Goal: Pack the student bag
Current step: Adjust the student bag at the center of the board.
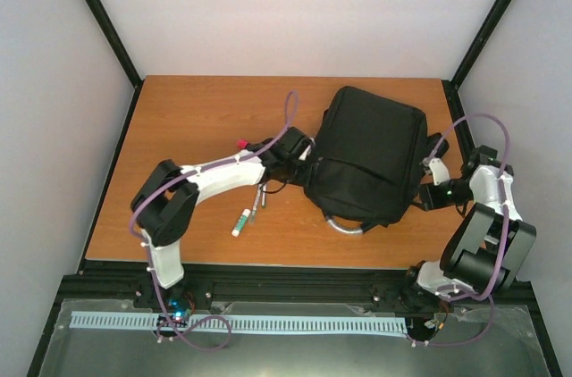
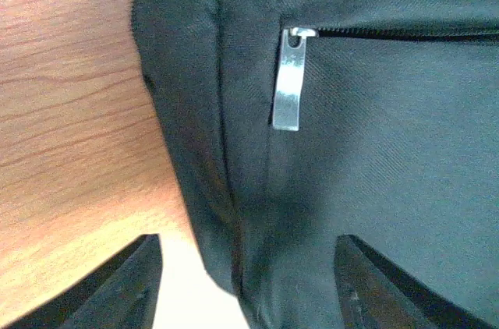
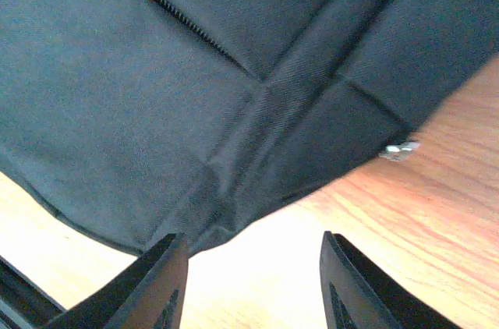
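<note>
The student bag [image 1: 366, 158] is a large black backpack lying flat on the wooden table [image 1: 197, 118], its curved grey handle [image 1: 344, 226] towards the near edge. My left gripper [image 1: 298, 150] is at the bag's left side. In the left wrist view it [image 2: 248, 286] stands open, with the bag's side seam [image 2: 234, 150] between the spread fingers [image 2: 125, 290] and a silver zipper pull [image 2: 288, 79] just ahead. My right gripper [image 1: 431, 188] is at the bag's right side. In its own view it [image 3: 253, 282] is open over bare table, the bag's edge [image 3: 226, 212] just beyond the left finger [image 3: 156, 286].
A white tube with a green label [image 1: 241, 222] and a thin pen [image 1: 257, 203] lie on the table left of the bag, below the left forearm. A small red item [image 1: 241, 142] peeks out behind that arm. Black frame posts border the table.
</note>
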Controlling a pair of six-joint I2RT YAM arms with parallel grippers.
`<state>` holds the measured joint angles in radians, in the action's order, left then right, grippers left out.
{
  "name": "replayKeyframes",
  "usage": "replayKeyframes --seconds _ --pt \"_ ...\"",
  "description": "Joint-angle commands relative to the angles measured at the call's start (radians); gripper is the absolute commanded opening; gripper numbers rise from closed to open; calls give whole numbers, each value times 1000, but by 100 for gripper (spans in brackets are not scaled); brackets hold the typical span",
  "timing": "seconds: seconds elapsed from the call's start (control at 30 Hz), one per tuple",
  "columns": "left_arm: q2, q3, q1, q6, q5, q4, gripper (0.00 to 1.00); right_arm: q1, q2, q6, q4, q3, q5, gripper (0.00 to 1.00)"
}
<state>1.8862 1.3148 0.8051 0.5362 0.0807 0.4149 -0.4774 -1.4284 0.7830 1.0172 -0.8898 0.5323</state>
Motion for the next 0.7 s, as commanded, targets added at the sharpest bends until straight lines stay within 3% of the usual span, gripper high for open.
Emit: replayKeyframes --seconds 0.0,0.03,0.07,0.23,0.43,0.53,0.57,0.6,0.67 --pt "-163 -49 -14 -79 -57 62 75 -39 64 56 116 -107 8 50" --pt "-198 -70 -14 -84 -76 78 93 -39 73 55 129 -130 17 52" --pt "-244 -90 -14 -80 -106 99 99 -40 82 54 141 -155 39 53" --pt "-392 -130 -15 -112 -241 227 100 -40 102 6 175 -295 131 60" --pt "-507 -168 -16 -160 -356 355 100 -40 36 -51 266 -619 182 66" --pt "-575 -223 -17 -172 -328 335 100 -38 32 -134 200 -727 159 80" --pt "-601 -244 -21 -165 -312 316 100 -38 35 -156 181 -758 157 96" --pt "-627 -261 -27 -150 -309 311 100 -37 36 -178 163 -790 155 100" --pt "-681 -299 -30 -56 -431 318 100 -36 42 -225 113 -819 179 100"
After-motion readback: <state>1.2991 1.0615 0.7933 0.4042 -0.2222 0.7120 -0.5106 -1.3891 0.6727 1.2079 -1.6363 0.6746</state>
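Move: Beside the student bag's near half, the left hand has the bag's middle about 15 cm to its right, 6 cm ahead and 4 cm lower; the pens lie some 13 cm to its left and 7 cm back, the glue stick 18 cm left and 12 back, the pink marker 15 cm left and 7 ahead, all about 7 cm below. For the right hand the bag's middle is roughly 15 cm left, 12 ahead and 4 below. Backing off from the bag on both sides: the left hand swings about 13 cm left, rising some 10 cm as it goes and drawing back about 5, until it hangs over the pens. The right hand climbs some 24 cm, reaching forward about 8 with its fingers tilting up and outward by about 30 degrees. Both grippers spread from half open to wide. ##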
